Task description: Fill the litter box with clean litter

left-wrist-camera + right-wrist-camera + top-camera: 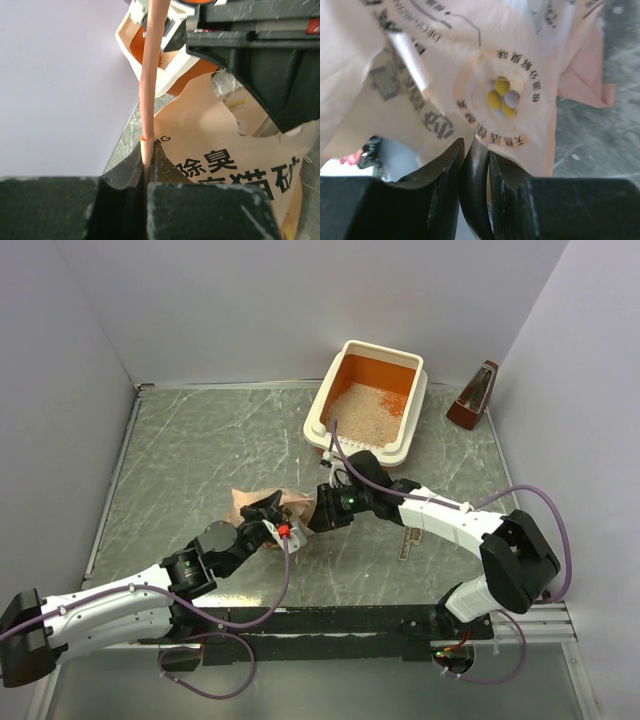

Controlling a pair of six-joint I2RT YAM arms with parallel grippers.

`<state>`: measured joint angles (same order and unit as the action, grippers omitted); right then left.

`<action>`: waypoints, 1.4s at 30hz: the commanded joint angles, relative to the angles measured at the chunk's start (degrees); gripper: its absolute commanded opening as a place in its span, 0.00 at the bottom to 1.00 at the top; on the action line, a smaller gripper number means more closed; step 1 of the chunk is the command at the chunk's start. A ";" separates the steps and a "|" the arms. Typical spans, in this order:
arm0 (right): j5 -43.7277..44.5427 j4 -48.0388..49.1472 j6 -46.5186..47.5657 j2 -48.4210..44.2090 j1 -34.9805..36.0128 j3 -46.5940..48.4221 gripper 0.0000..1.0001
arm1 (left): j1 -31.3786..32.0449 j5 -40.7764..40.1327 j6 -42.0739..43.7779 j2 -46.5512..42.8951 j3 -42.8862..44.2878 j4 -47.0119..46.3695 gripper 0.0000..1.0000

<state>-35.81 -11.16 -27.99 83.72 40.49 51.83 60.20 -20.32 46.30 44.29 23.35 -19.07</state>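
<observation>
The litter box, cream outside and orange inside, stands at the back of the table with pale beige clean litter piled on its floor. In front of it a peach-pink printed bag is held by my left gripper. My left gripper is shut on a thin edge of the bag, pinched flat between the fingertips. My right gripper is by the bag, its jaws nearly together with a dark curved piece between them. The box's corner shows behind the bag.
A small tan object lies on the marbled table under the right forearm. A brown wedge-shaped object stands right of the litter box. White walls close in the left, back and right sides.
</observation>
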 commanded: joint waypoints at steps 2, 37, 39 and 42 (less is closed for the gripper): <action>-9.79 11.13 -5.49 -4.88 -0.94 -5.33 0.00 | -0.09 -1.13 0.37 0.62 0.90 -6.24 0.01; -16.83 22.59 -25.53 -30.97 -15.35 -27.75 0.00 | 0.79 -1.48 1.07 2.20 0.02 -7.56 0.01; -17.27 21.97 -26.67 -32.21 -15.70 -28.37 0.00 | 0.88 -1.66 1.16 2.46 0.02 -7.74 0.01; -17.19 18.30 -27.04 -34.67 -15.88 -27.93 0.00 | 0.97 -1.83 1.16 2.64 0.02 -7.74 0.01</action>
<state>-52.16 9.30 -52.90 52.34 25.34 23.14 60.51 -21.91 47.18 46.74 23.35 -22.04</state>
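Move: The right hand already holds the scoop by its handle, the bowl down in the litter bag, whose middle lies about 12 cm to its left, level fore and aft, some 6 cm lower. The litter box is roughly 30 cm ahead and 13 cm right; the brown strip is 23 cm right and 6 cm back, both about 10 cm lower. The left hand still pinches the bag's edge, the bag's middle 2 cm right, 2 cm back and 12 cm below. The right hand backs and lifts, then draws the scoop rightward from the bag, about 10 cm, fingers tilting up. ##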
